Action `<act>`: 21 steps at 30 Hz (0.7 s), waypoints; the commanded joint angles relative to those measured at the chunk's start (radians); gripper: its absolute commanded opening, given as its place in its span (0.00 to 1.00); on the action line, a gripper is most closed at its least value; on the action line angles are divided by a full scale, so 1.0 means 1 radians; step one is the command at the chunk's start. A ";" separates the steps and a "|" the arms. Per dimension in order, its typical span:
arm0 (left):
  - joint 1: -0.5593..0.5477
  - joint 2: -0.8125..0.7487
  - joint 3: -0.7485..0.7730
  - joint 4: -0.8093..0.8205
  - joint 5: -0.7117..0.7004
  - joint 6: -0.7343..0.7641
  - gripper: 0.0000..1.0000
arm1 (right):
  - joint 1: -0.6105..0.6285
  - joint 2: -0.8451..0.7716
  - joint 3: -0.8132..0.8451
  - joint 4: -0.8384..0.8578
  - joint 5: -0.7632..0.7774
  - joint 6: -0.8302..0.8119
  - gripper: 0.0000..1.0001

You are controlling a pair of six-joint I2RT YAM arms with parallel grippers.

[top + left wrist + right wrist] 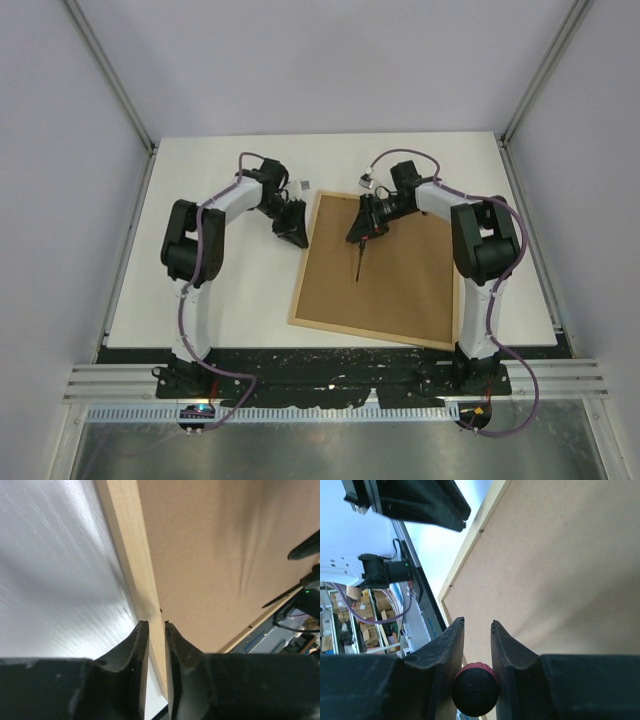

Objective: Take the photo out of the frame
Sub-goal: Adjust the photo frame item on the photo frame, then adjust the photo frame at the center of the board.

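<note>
The frame (400,290) lies face down on the white table, its brown fibreboard back (210,555) up and a light-wood rail (127,540) around it. The photo is hidden under the back. My left gripper (291,233) sits at the frame's left rail near the far corner. In the left wrist view its jaws (156,622) stand a narrow gap apart over the rail, with nothing between them. My right gripper (362,232) hovers over the back (560,570), shut (477,622) on a screwdriver with a red-and-black handle (475,689). The screwdriver's shaft (358,262) slants down to the board.
The white table (230,290) stretches left of the frame and along the far side. Grey enclosure walls stand on both sides. A black base strip (330,365) with both arm mounts runs along the near edge, close to the frame's near rail.
</note>
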 commanded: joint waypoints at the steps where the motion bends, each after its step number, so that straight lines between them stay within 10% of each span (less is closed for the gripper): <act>1: 0.019 -0.105 0.062 0.001 0.061 -0.011 0.33 | -0.048 -0.013 0.088 0.014 -0.062 0.033 0.08; 7: 0.012 -0.004 0.289 -0.144 -0.082 0.050 0.53 | -0.080 0.006 0.128 0.166 -0.004 0.199 0.08; 21: -0.077 0.184 0.440 -0.261 -0.313 0.064 0.54 | -0.080 0.035 0.190 0.534 0.204 0.449 0.08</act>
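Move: The left hand hovers just above the frame's left strip; the stretch it goes for lies about 6 cm farther ahead, 1 cm right and 2 cm below. The frame's far-left corner is some 13 cm ahead of this hand and 4 cm right, the near-left corner 19 cm back and 2 cm left. From the right hand, holding the screwdriver, that far-left corner lies roughly 15 cm ahead, 9 cm left, 6 cm below. Up and forward in a quick hop, the left hand rises about 7 cm while its fingers open to half, then sinks back to its starting height some 5 cm farther out, tipping more steeply down, fingers astride the left strip. The right hand keeps its grip on the screwdriver and sweeps 12 cm forward and 5 cm up towards the far-left corner, turning clockwise. ##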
